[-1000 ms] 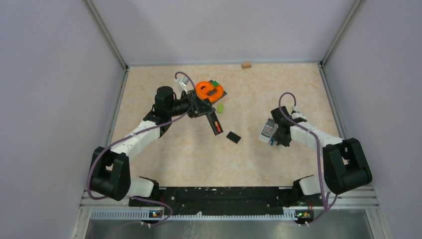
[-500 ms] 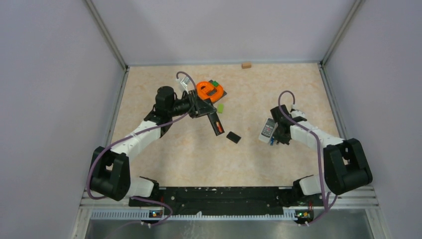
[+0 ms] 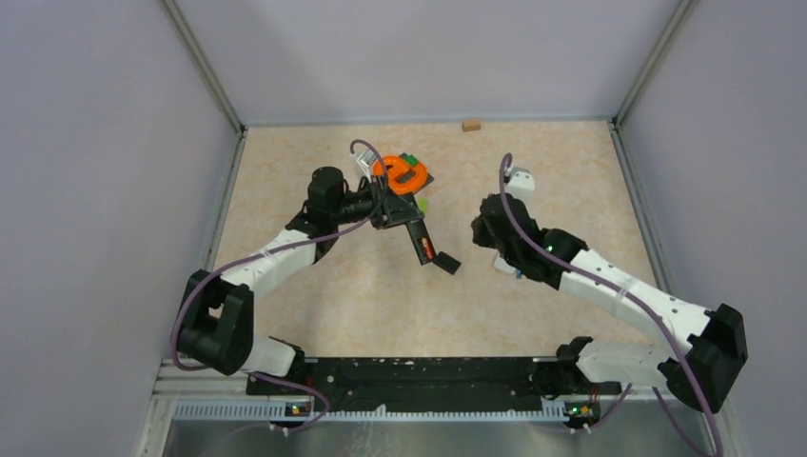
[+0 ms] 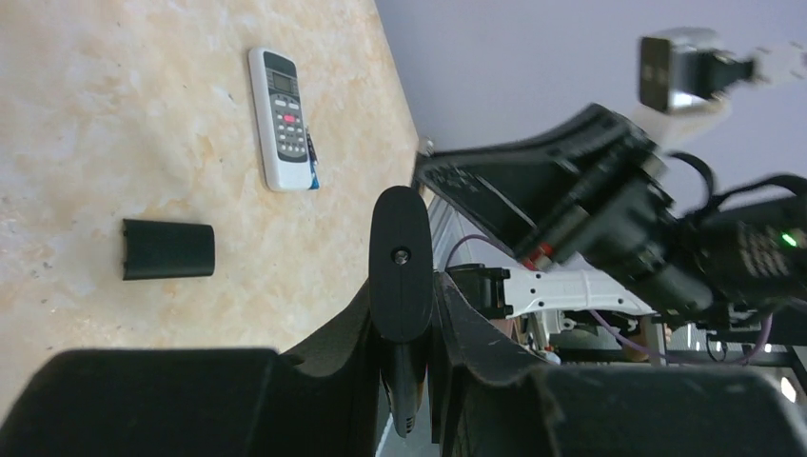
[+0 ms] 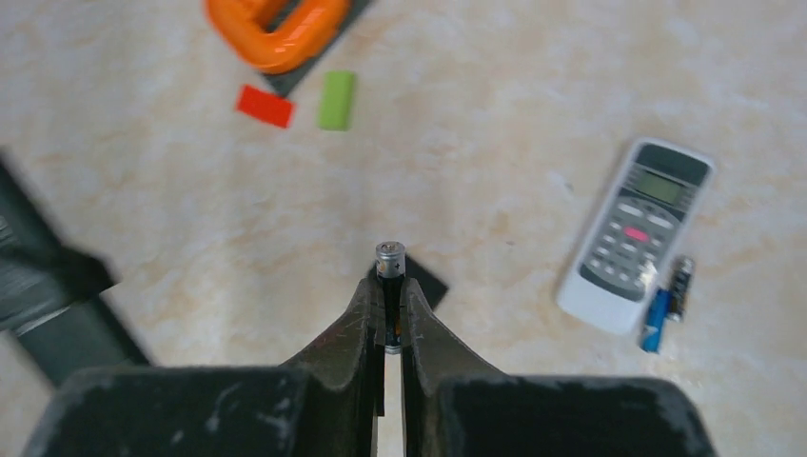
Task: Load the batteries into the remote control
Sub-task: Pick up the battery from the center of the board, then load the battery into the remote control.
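My left gripper [image 3: 393, 211] is shut on a black remote control [image 3: 420, 240], holding it tilted above the table; it stands edge-on between the jaws [image 4: 400, 267]. A small orange-red spot [image 3: 428, 253] shows in its lower end. Its loose black cover [image 3: 445, 263] lies on the table just below. My right gripper [image 5: 388, 290] is shut on a thin dark battery [image 5: 388, 267] whose silver cap pokes past the fingertips, in the air over the cover. Two more batteries, a blue one [image 5: 656, 321] and a dark one [image 5: 679, 286], lie beside a white remote [image 5: 635, 233].
An orange ring-shaped toy [image 3: 400, 172] on a dark plate sits behind the left gripper, with a green block [image 5: 336, 99] and a red block [image 5: 265, 105] beside it. A small wooden block [image 3: 470, 124] lies at the far edge. Grey walls enclose the table.
My right gripper has shut on a battery, lifted away from the white remote and swung left toward the middle. The left arm has shifted the black remote slightly right and nearer.
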### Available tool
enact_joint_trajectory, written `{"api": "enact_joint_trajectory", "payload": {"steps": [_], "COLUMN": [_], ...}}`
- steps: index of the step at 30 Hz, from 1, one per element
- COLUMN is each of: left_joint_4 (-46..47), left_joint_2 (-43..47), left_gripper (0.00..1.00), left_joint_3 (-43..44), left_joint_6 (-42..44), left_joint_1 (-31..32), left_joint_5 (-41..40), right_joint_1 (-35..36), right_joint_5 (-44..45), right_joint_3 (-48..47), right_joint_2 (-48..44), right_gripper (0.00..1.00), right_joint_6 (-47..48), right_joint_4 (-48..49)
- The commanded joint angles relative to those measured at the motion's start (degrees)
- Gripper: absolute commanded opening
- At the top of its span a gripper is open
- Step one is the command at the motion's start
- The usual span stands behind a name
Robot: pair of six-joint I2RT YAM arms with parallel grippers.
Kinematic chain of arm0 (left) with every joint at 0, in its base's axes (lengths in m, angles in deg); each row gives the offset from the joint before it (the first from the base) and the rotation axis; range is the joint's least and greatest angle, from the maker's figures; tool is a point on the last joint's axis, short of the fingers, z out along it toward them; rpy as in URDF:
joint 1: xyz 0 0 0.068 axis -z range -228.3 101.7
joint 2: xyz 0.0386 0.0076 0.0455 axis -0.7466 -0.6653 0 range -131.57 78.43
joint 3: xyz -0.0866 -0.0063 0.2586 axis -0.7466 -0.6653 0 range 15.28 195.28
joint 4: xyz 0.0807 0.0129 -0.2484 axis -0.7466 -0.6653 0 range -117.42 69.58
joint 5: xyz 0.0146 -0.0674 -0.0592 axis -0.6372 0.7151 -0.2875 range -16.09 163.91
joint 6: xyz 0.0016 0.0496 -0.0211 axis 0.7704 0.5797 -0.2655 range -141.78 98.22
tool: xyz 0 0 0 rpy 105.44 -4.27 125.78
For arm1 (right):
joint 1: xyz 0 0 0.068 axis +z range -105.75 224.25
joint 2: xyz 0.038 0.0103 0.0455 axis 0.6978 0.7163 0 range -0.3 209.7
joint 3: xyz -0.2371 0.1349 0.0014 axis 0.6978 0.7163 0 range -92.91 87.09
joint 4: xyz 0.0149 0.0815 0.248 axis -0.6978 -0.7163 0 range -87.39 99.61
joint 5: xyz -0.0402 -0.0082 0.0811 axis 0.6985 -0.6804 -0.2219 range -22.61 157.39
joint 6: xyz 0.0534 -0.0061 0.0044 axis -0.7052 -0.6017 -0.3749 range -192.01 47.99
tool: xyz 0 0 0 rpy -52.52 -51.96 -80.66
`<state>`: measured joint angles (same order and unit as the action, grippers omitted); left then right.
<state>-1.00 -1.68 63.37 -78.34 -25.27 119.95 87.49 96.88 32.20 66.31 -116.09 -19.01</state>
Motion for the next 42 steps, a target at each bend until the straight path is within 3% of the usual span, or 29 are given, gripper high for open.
{"api": "enact_joint_trajectory", "payload": {"steps": [1,7,14,42], "left_joint_4": [7.83,10.52,11.08,17.39], "left_joint_2": [-1.09,-2.01,-2.21,-3.33], "left_gripper": [0.00,0.00,0.00,0.00], "left_joint_3": [0.43,-0.28,-0.11,0.48], "left_joint_6": [-3.06,-4.55,-5.26,-13.31], "left_joint_1": [0.44,0.61,0.62,0.36], "left_joint_5": [3.05,5.29,5.64,4.65], "right_joint_1": [8.63,15.73,18.76,19.78], "right_joint_5": [-1.06,-5.07,-6.66,-7.19], "right_joint_3": [-2.90,-2.65,-4.10,-4.18], "right_joint_2": [-3.62,-3.58,-0.64,-0.06], "right_gripper": [0.00,0.00,0.00,0.03], "right_joint_6": [12.01,19.41,22.27,21.20], "right_joint_4": [13.15,21.69,23.19,16.17]}}
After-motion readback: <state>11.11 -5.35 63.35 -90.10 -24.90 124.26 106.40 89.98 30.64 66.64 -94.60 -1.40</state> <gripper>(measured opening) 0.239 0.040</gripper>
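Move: The battery already in the right fingers is bound for the empty slot beside the loaded battery in the black remote. That slot lies about 15 cm to the right hand's left, 5 cm back and 2 cm lower. On the table, some 17 cm below, the battery cover is about 10 cm left and level, the white remote 9 cm right and 4 cm ahead. From the left hand the slot is roughly 8 cm back, 3 cm right and 4 cm below. Sweeping fast to its left, the right arm carries the gripped battery some 13 cm towards the black remote's empty slot, rising and drawing back about 6 cm each; the wrist turns about 35 degrees counter-clockwise and its fingers tip up, then it sinks slowly by about 1 cm. The left hand keeps its grip and raises the remote about 2 cm, its right side rolling slightly up. ##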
